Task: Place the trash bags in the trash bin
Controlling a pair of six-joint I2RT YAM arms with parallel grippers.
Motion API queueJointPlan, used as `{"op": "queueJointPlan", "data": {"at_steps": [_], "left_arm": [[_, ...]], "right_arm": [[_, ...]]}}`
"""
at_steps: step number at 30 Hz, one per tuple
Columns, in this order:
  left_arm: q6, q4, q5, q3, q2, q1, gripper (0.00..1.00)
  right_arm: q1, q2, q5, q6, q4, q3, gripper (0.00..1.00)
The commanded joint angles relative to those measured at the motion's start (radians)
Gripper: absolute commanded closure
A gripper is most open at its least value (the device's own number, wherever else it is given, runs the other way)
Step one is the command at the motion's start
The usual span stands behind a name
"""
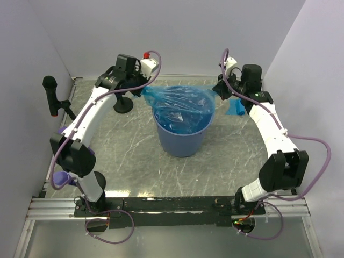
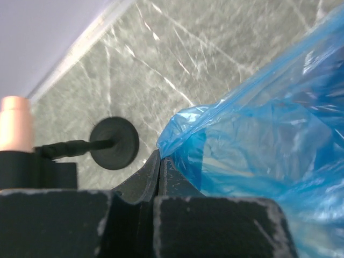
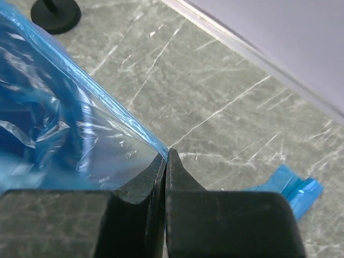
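Note:
The round blue trash bin [image 1: 181, 141] stands mid-table. A translucent blue trash bag [image 1: 183, 105] is stretched open over its mouth, and its lower part hangs inside. My left gripper [image 1: 145, 92] is shut on the bag's left corner, and in the left wrist view the film [image 2: 258, 140] bunches at the closed tips [image 2: 160, 156]. My right gripper [image 1: 217, 91] is shut on the bag's right edge, where the taut film [image 3: 64, 123] runs into the tips [image 3: 166, 154]. A small folded blue bag [image 1: 235, 109] lies on the table right of the bin, also in the right wrist view [image 3: 293, 185].
A black stand with a round base [image 1: 123, 105] sits behind and left of the bin, beside my left arm, and shows in the left wrist view [image 2: 114, 143]. A black microphone-like rod [image 1: 51, 95] stands at the left wall. Pale walls enclose the table on three sides.

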Motion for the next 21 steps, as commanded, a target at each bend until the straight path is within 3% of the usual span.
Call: {"op": "queueJointPlan", "data": {"at_steps": [1, 11, 12, 15, 21], "left_arm": [[-0.003, -0.026, 0.026, -0.016, 0.04, 0.02, 1.0], [-0.027, -0.19, 0.317, -0.079, -0.079, 0.089, 1.0], [-0.032, -0.198, 0.352, -0.079, -0.088, 0.096, 1.0], [-0.006, -0.25, 0.446, -0.082, -0.104, 0.116, 0.99], [0.071, -0.406, 0.572, -0.078, -0.092, 0.136, 0.94]], "right_arm": [[-0.01, 0.061, -0.011, -0.008, -0.037, 0.051, 1.0], [-0.024, -0.111, -0.067, -0.003, -0.174, -0.107, 1.0], [-0.027, -0.123, -0.061, 0.003, -0.172, -0.123, 0.98], [-0.03, -0.143, -0.041, 0.003, -0.194, -0.129, 0.76], [-0.076, -0.126, -0.102, -0.092, -0.41, 0.031, 0.68]]}}
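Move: Both hands hold opposite edges of the blue trash bag. The trash bin's middle is about 16 cm right and 9 cm back of the left hand, 13 cm below it; from the right hand it lies some 14 cm left and 9 cm back, 13 cm lower. The black stand's foot is roughly 14 cm left and 8 cm ahead of the left hand, 22 below; the bag roll lies 15 cm right and 7 cm ahead of the right hand, 21 below. Down first by about 5 cm, then back towards the base, both hands draw the bag's edges along the two sides of the bin's rim, fingers tipping farther down. The left comes back about 8 cm, rising slightly late on and turning a little clockwise, still pinching its edge; the right comes back less and, over the last part, opens about a third and lets go of the film. ##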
